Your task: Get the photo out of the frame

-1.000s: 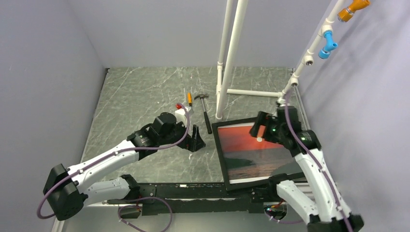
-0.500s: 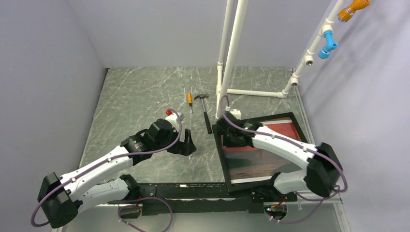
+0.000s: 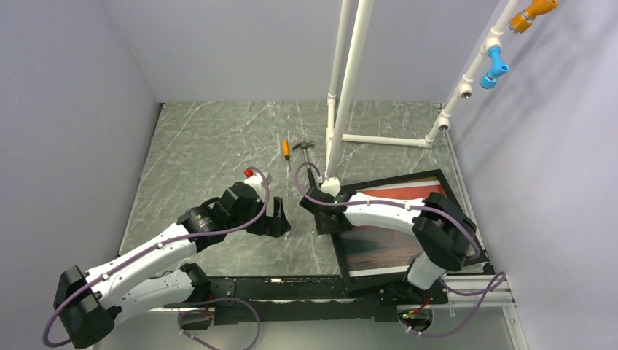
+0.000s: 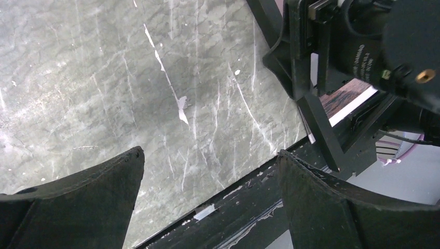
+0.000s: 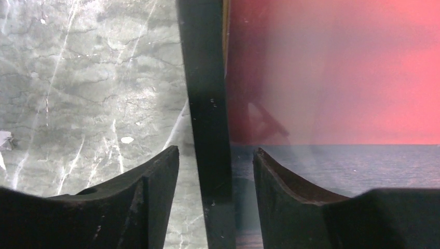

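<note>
The thin black frame (image 3: 393,179) lies flat at the right of the table, with the red-orange sunset photo (image 3: 379,248) inside it, face up. My right gripper (image 3: 326,221) is down at the frame's left border. In the right wrist view its fingers (image 5: 150,197) straddle the black border bar (image 5: 207,104), one over the table and one over the photo (image 5: 337,78). A gap shows on each side of the bar, so the right gripper (image 5: 216,155) is open. My left gripper (image 3: 279,219) hovers wide open over bare table just left of the frame, holding nothing.
A black-handled hammer (image 3: 312,179) and an orange-handled screwdriver (image 3: 286,152) lie beyond the grippers. White pipe uprights (image 3: 350,87) stand just behind the frame's far left corner. The black rail (image 3: 291,284) marks the table's near edge.
My right arm has swung from over the photo to the frame's left border, and its jaws have narrowed around the bar. The left gripper has drawn back slightly toward me.
</note>
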Robot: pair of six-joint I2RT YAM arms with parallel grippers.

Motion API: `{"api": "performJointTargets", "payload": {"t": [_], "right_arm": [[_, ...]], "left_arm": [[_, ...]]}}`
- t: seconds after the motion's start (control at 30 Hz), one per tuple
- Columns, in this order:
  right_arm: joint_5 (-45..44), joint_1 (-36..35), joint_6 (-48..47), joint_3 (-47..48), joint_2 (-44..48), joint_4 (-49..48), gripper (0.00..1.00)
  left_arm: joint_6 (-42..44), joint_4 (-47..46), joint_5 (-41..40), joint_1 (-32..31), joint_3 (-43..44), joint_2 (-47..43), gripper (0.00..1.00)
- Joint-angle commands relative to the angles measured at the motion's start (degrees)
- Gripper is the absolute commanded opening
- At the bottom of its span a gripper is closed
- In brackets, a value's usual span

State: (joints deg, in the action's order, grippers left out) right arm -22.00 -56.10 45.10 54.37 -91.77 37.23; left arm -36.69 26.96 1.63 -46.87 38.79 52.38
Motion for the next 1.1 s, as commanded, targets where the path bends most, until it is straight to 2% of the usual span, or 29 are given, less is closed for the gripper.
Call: {"api": "performJointTargets", "payload": {"t": [0.0,0.1,0.2,0.27,0.4,0.53,0.67,0.87,1.07], "right_arm": [[-3.9,-2.7,3.4,2.5,-3.2,-2.1,0.52],[-5.8,-3.5,6.2,2.5,-2.9,-0.8,0.36],[-9.0,-3.7,8.8,2.1,1.4,1.4,0.23],[-11.0,-3.7,10.9,1.8,5.4,3.5,0.10],[-14.5,-3.8,13.6,0.6,14.3,6.1,0.00],[-16.2,-3.8,12.6,0.6,22.1,6.0,0.00],[-18.3,-3.8,9.9,5.2,25.8,6.6,0.00],[-24.1,-4.3,6.9,19.4,20.2,13.4,0.00],[-24.3,-6.2,6.8,27.6,13.0,12.8,0.00]], "left_arm": [[0.1,0.3,-0.2,0.0,1.4,0.4,1.00],[0.1,0.7,-0.5,-0.1,1.6,-0.1,1.00],[0.0,1.2,-0.7,0.0,1.6,-0.9,0.99],[-0.1,1.5,-0.8,0.0,1.7,-1.5,1.00],[-0.4,0.8,-0.4,-0.1,1.4,-2.3,0.99],[-0.3,-0.2,1.8,-0.1,1.9,-1.9,0.99],[-0.1,-0.9,4.5,0.0,4.2,-2.0,0.99],[1.4,-1.2,6.2,0.0,9.5,-3.4,0.99],[2.6,-10.5,11.0,0.1,8.3,-5.0,0.99]]}}
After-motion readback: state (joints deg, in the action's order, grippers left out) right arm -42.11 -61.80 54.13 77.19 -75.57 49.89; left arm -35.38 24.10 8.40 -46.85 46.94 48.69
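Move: The frame's left bar lies right under my right hand, between its open fingers, only about 1 cm below. The photo's middle is some 17 cm to the right of that hand and level with it. The white post's foot stands roughly 14 cm ahead, and the hammer's middle about 18 cm ahead and 6 cm left. From my left hand the gripped part of the bar is about 11 cm right, 2 cm ahead and 12 cm down. With my right hand I settle about 1 cm onto the frame's left bar, pinch it between both fingers, then lift it away from the photo, rising about 22 cm above the start and easing 4 cm forward, while the wrist swings the fingertips up and forward. Late on, my left hand, empty and open, rises some 9 cm and shifts a little right. ##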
